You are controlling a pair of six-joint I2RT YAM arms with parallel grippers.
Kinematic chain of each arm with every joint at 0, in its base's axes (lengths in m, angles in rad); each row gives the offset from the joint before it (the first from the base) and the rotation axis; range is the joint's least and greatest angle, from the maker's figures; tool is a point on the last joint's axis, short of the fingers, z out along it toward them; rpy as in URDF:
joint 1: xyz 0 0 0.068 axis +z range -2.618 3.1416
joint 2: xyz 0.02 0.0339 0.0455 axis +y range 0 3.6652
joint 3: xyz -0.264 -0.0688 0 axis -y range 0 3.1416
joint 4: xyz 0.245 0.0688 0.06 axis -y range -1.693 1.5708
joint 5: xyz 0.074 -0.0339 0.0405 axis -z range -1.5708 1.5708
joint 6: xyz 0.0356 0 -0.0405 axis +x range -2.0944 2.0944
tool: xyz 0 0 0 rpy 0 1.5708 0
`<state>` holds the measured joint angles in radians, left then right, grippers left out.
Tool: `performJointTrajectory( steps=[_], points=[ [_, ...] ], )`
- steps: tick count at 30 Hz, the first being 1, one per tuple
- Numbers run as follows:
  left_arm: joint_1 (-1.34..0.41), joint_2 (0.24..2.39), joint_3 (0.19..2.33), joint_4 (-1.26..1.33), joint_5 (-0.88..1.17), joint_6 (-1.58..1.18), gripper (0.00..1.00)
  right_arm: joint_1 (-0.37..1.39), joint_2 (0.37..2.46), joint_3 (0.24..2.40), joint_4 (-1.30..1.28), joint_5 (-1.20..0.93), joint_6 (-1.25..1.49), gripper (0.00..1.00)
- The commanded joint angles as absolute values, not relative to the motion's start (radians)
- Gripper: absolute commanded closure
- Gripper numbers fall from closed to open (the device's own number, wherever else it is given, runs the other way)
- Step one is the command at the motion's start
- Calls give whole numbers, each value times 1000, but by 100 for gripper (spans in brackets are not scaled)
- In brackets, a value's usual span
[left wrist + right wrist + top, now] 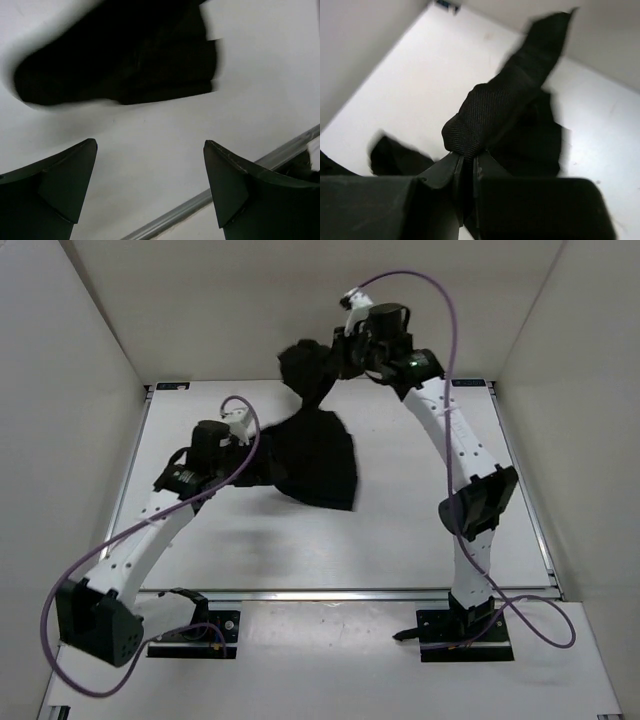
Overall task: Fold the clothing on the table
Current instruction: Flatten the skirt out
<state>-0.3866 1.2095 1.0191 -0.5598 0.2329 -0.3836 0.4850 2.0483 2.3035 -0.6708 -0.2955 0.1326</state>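
Observation:
The clothing [318, 455] is a black skirt. Part of it lies on the white table [420, 530] and part is pulled up in a twisted bunch toward the back. My right gripper [347, 358] hangs high over the far edge, shut on that raised bunch. In the right wrist view the woven fabric [500, 105] bulges out from between the closed fingers of the right gripper [469, 159]. My left gripper [250, 445] sits at the skirt's left edge. In the left wrist view the left gripper [150, 170] stands wide open over bare table, short of the cloth [125, 60].
White upright walls [80, 350] close in the left, right and back sides. An aluminium rail [350, 592] runs along the table's near edge, and the rail [210, 197] also shows in the left wrist view. Purple cables [445, 330] loop off both arms.

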Motion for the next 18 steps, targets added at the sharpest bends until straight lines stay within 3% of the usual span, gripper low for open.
performJointTrajectory(
  steps=[1,4,8,11,18],
  points=[
    [-330,1098,1034,-492,221,-400,2,388,1936,2356,-644,-350,179,99],
    [-340,1077,1083,-532,161,-387,1,354,1823,2188,-600,-330,173,100],
    [-347,1048,1089,-541,121,-393,1,292,1655,1739,-487,-315,205,100],
    [-357,1009,1072,-528,129,-411,2,209,1446,1262,-336,-341,267,100],
    [-464,1041,963,-486,115,-469,2,84,1172,683,-295,-416,302,100]
  ],
)
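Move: The skirt hangs pinched in my right hand, its middle about 7 cm back from the grip, almost straight left-right, and roughly 22 cm below. The bare patch of table for it is some 9 cm back, 8 cm to the right and 33 cm below that hand. From my empty left hand the skirt's middle lies about 12 cm ahead, 11 cm to the right and 8 cm below. Keeping the skirt's edge pinched, I swing my right hand right and up about 6 cm, then whip it down, back and further right towards the table, ending some 20 cm lower than it began, fingers tipping down about 30 degrees and turning clockwise. My left hand, still open and empty, lifts about 7 cm clear. ##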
